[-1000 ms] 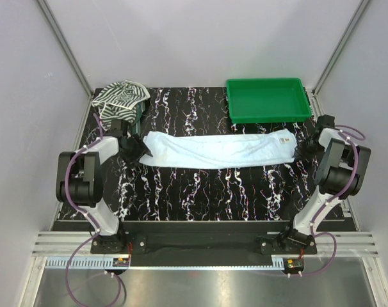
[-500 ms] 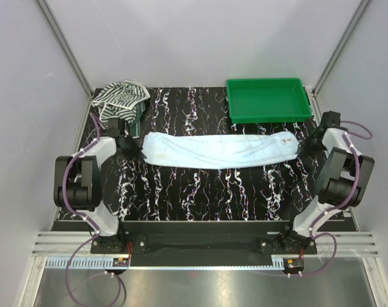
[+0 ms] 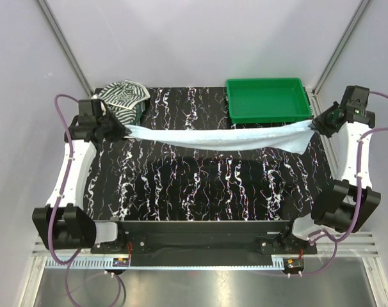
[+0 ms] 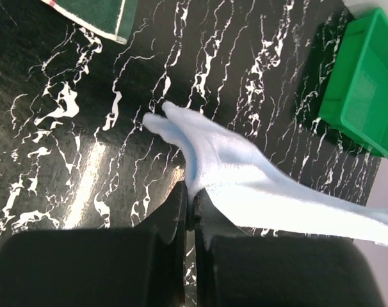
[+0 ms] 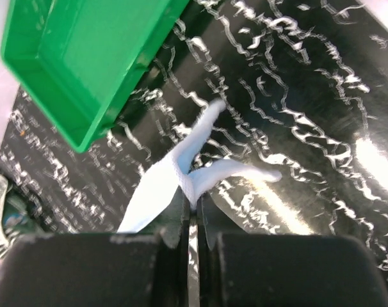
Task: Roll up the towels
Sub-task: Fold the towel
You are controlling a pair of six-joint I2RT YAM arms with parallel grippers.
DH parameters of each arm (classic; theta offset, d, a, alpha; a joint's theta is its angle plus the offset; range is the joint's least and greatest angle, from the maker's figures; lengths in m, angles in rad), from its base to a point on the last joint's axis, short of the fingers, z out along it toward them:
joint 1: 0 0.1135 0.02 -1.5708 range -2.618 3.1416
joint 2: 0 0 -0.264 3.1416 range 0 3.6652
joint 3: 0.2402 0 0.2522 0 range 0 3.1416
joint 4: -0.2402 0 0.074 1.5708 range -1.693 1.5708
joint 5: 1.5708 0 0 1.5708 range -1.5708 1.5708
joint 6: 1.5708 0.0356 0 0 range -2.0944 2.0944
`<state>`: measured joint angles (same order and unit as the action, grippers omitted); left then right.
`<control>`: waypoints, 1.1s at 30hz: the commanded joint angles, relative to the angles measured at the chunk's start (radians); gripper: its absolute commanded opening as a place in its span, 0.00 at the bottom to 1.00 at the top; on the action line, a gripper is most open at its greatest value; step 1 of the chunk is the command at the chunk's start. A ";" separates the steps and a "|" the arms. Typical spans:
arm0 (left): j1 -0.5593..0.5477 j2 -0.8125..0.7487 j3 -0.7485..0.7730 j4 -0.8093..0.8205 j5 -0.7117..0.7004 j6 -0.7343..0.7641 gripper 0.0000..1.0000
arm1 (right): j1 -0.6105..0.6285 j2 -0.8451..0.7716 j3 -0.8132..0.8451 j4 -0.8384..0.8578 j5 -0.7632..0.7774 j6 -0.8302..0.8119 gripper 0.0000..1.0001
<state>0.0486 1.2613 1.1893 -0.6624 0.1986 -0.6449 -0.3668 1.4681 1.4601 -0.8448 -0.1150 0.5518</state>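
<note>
The pale blue towel (image 3: 219, 138) hangs stretched in the air across the back of the table, held by both ends. My left gripper (image 3: 122, 131) is shut on its left end, with cloth (image 4: 245, 179) running off to the right from the pinched jaws (image 4: 189, 201). My right gripper (image 3: 314, 126) is shut on its right end, where a bunched corner (image 5: 187, 166) sticks out of the jaws (image 5: 193, 203). The striped towel (image 3: 122, 97) lies crumpled at the back left corner, just behind my left gripper.
A green plastic tray (image 3: 267, 99) stands at the back right, close behind the stretched towel; its rim (image 5: 85, 70) also shows in the right wrist view. A dark green cloth edge (image 4: 95, 16) lies under the striped towel. The black marbled tabletop (image 3: 200, 192) spreads below.
Both arms have risen and swung outward, lifting the pale blue towel off the table and pulling it taut. The left gripper closed on the towel's left end.
</note>
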 commanded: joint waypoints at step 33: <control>0.281 0.188 -0.459 0.224 0.266 0.063 0.00 | 0.009 0.046 -0.644 0.322 -0.166 0.043 0.00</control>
<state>0.3283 1.5074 0.6853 -0.4557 0.4870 -0.6025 -0.3553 1.5211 0.7765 -0.5430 -0.2996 0.5995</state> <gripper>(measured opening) 0.031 0.030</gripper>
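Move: Each hand holds one end of the pale blue towel, stretched in the air some 20 cm above the table. The bare strip where its ends go is, for the left hand, about 8 cm back, 2 cm left and 21 cm down; the striped towel is roughly 22 cm ahead and 5 cm left, 20 cm below. For the right hand the strip is about 9 cm back, 7 cm left and 21 cm down; the green bin is some 23 cm ahead, 15 cm left and 18 cm below. Still pinching the pale blue towel's two ends, both hands fling it forward about 5 cm, then sweep back some 15 cm while plunging roughly 20 cm down to lay it on the table, easing slightly forward last. The right hand also draws about 7 cm left, giving slack, and both sets of fingers tip further down, staying shut. ##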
